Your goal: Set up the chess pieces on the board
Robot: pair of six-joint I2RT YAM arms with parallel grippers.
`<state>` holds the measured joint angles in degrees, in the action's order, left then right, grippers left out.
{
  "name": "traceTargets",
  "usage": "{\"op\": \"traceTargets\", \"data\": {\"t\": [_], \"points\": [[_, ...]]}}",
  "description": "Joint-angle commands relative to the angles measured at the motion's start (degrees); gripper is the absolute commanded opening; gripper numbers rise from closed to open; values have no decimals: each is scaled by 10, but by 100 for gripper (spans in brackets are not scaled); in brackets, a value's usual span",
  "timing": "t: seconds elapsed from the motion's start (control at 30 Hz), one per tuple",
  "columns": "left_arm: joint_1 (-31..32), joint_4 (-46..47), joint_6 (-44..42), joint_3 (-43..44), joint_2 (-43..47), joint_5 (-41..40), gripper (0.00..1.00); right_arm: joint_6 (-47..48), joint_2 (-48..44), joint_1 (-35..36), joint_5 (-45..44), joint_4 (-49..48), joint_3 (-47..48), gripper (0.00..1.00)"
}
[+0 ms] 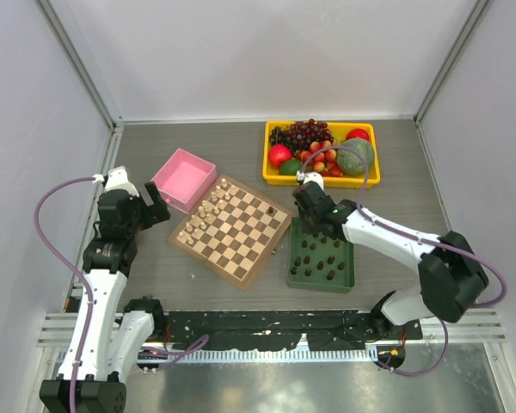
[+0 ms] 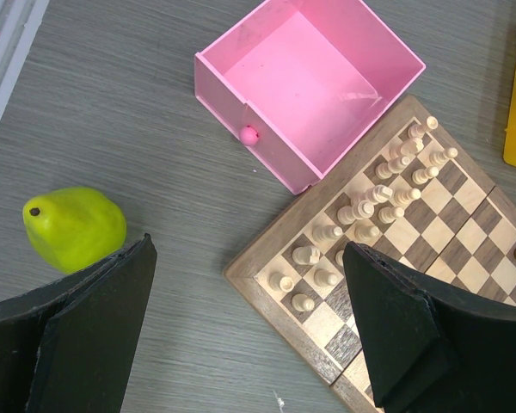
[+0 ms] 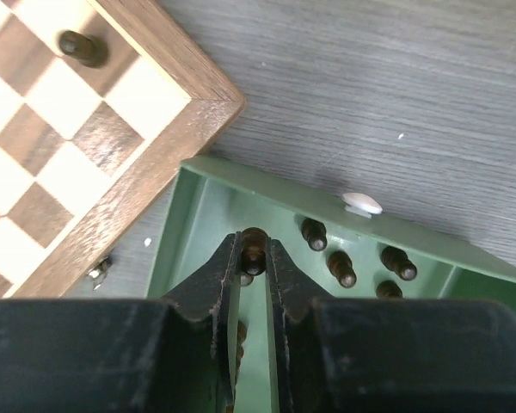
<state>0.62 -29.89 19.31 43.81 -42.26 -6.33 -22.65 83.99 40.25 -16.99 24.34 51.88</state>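
Note:
The board point(image 1: 241, 239) lies tilted at the table's middle, with cream pieces point(image 1: 208, 211) along its left side and one dark chess piece point(image 1: 270, 209) near its right corner. Several dark chess pieces point(image 1: 318, 258) stand in the green tray point(image 1: 322, 286) to the board's right. My right gripper point(image 1: 314, 219) is raised above the tray's far end. In the right wrist view my right gripper point(image 3: 254, 256) is shut on one dark piece point(image 3: 254, 248), with other pieces point(image 3: 327, 249) beside it. My left gripper point(image 2: 248, 249) hangs open over the table at the board's left corner point(image 2: 267, 284), holding nothing.
A pink box point(image 1: 183, 179) sits empty against the board's far-left edge. A yellow bin point(image 1: 322, 181) of fruit stands behind the tray. A green pear point(image 2: 73, 228) lies on the table by my left finger. A small object point(image 3: 99, 269) lies between board and tray.

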Motion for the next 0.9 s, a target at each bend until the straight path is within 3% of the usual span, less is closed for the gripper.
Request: {"op": "traceTargets", "data": {"t": [0.0,0.2,0.53,0.87], "points": [[-4,7,3,19,1,4,99,5,-73,4,9,19,31,15],[-3,8,4,21,-1,8,99,1,-64,21,26,-3,61,16],[-4,8,4,19,0,12,99,9,99,78,30,-19,177,16],[-4,9,5,19,-2,14,99,15,173,79,17,-38,219,16]]}}
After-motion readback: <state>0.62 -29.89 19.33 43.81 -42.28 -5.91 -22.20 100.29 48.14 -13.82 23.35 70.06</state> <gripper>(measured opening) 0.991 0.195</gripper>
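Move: The right hand, just clear of the green tray, holds a dark pawn; the square it is bound for lies about 11 cm to its left, 3 cm farther out and some 4 cm below. The pawn already on the board stands about 5 cm ahead and 10 cm left, while the tray's middle is roughly 8 cm back and 2 cm right. From the idle left hand that square is some 24 cm right, 2 cm ahead and 17 cm down. The right hand keeps the dark pawn pinched between its fingertips and carries it leftward about 11 cm and slightly forward, in an arc that first climbs some 6 cm from above the green tray and over the board's edge, then sinks about 5 cm towards the square beside the pawn already placed. The hand turns roughly 10 degrees counter-clockwise on the way and slows over the board, fingers still shut on the pawn, which hangs a little above the squares. ##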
